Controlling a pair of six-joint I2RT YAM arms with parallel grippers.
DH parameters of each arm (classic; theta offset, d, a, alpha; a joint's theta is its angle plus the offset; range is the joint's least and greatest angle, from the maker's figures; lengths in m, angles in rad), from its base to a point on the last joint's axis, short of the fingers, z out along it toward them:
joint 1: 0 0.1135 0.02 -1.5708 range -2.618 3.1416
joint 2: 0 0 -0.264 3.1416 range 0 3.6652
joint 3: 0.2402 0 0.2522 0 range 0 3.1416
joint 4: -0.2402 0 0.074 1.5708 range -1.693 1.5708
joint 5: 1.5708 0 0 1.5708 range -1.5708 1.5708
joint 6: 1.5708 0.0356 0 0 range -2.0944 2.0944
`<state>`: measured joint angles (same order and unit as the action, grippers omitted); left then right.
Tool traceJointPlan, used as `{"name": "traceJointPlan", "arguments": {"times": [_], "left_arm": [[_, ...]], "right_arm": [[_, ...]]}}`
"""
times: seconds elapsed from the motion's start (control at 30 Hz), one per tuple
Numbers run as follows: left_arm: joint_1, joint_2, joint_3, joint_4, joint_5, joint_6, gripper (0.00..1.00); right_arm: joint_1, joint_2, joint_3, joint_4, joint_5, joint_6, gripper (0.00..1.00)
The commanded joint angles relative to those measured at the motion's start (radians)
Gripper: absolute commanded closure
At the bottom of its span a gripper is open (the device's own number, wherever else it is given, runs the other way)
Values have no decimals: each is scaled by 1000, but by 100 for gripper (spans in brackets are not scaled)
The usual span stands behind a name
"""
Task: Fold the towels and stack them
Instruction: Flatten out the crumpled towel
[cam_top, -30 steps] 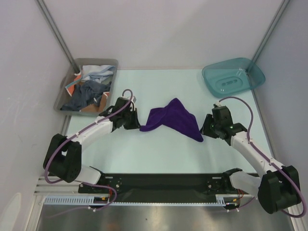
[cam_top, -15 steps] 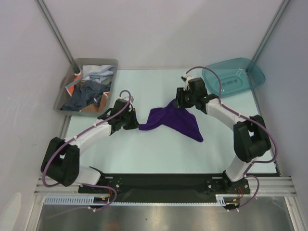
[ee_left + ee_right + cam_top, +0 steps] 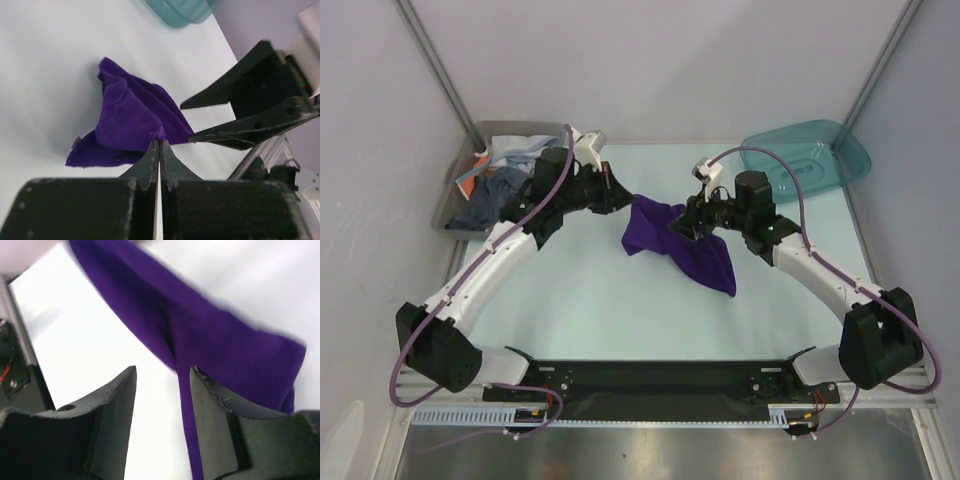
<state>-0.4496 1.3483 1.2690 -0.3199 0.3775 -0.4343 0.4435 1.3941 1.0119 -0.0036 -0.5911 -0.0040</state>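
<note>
A deep purple towel (image 3: 692,252) lies crumpled mid-table, one corner lifted toward the back left. My left gripper (image 3: 624,197) is shut on that corner; in the left wrist view the closed tips (image 3: 159,142) pinch the purple towel (image 3: 125,117). My right gripper (image 3: 682,226) hovers over the towel's middle, open. In the right wrist view a hanging fold of the towel (image 3: 215,335) runs between its fingers (image 3: 162,377), close to the right finger. More towels (image 3: 510,178), grey-blue, orange-red and pale, fill the grey bin.
The grey bin (image 3: 520,127) stands at the back left, just behind my left arm. A teal translucent bin (image 3: 805,160) sits at the back right. The two grippers are close together over the towel, and the open right fingers (image 3: 235,100) show in the left wrist view.
My left gripper has swung back and up with the towel corner, pulling the cloth toward the back. My right gripper has shifted from the towel's right edge to over its middle, its jaws opening wider.
</note>
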Motion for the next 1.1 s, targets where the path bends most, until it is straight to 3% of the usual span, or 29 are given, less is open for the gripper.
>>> {"name": "traceJointPlan", "arguments": {"times": [0.0,0.47,0.8,1.07], "left_arm": [[-6,15,-6,-11,136,48,99],[-8,61,-11,-16,287,137,100],[-12,80,6,-15,299,155,100],[-12,95,16,10,296,138,100]], "right_arm": [[0,6,-12,180,-170,-123,48],[-26,130,171,159,-479,-347,43],[17,209,267,50,-565,-436,48],[44,240,291,-29,-541,-475,52]]}}
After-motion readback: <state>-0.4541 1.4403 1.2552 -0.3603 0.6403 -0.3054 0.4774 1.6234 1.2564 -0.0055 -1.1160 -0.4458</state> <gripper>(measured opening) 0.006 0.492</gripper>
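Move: The purple towel's upper corner is in the left gripper's closed tips. From the open, empty right gripper it lies about 10 cm left, 1 cm ahead and 7 cm higher, so that gripper is some 10 cm right, 1 cm back and 7 cm below the left one. The towel's tail on the table lies roughly 14 cm right of the right gripper, 11 cm back and 15 cm down; its near-left fold, about 11 cm left, level ahead and 15 cm down. Swing the open right gripper left about 6 cm towards the towel corner held by the left one, rising 5 cm and then sinking a little and easing back, while turning it some 35 degrees counter-clockwise and tipping its fingers up, until they straddle the corner unclosed. Keep the left pinch; lower it about 4 cm, also back and right towards the right gripper, turning clockwise. ##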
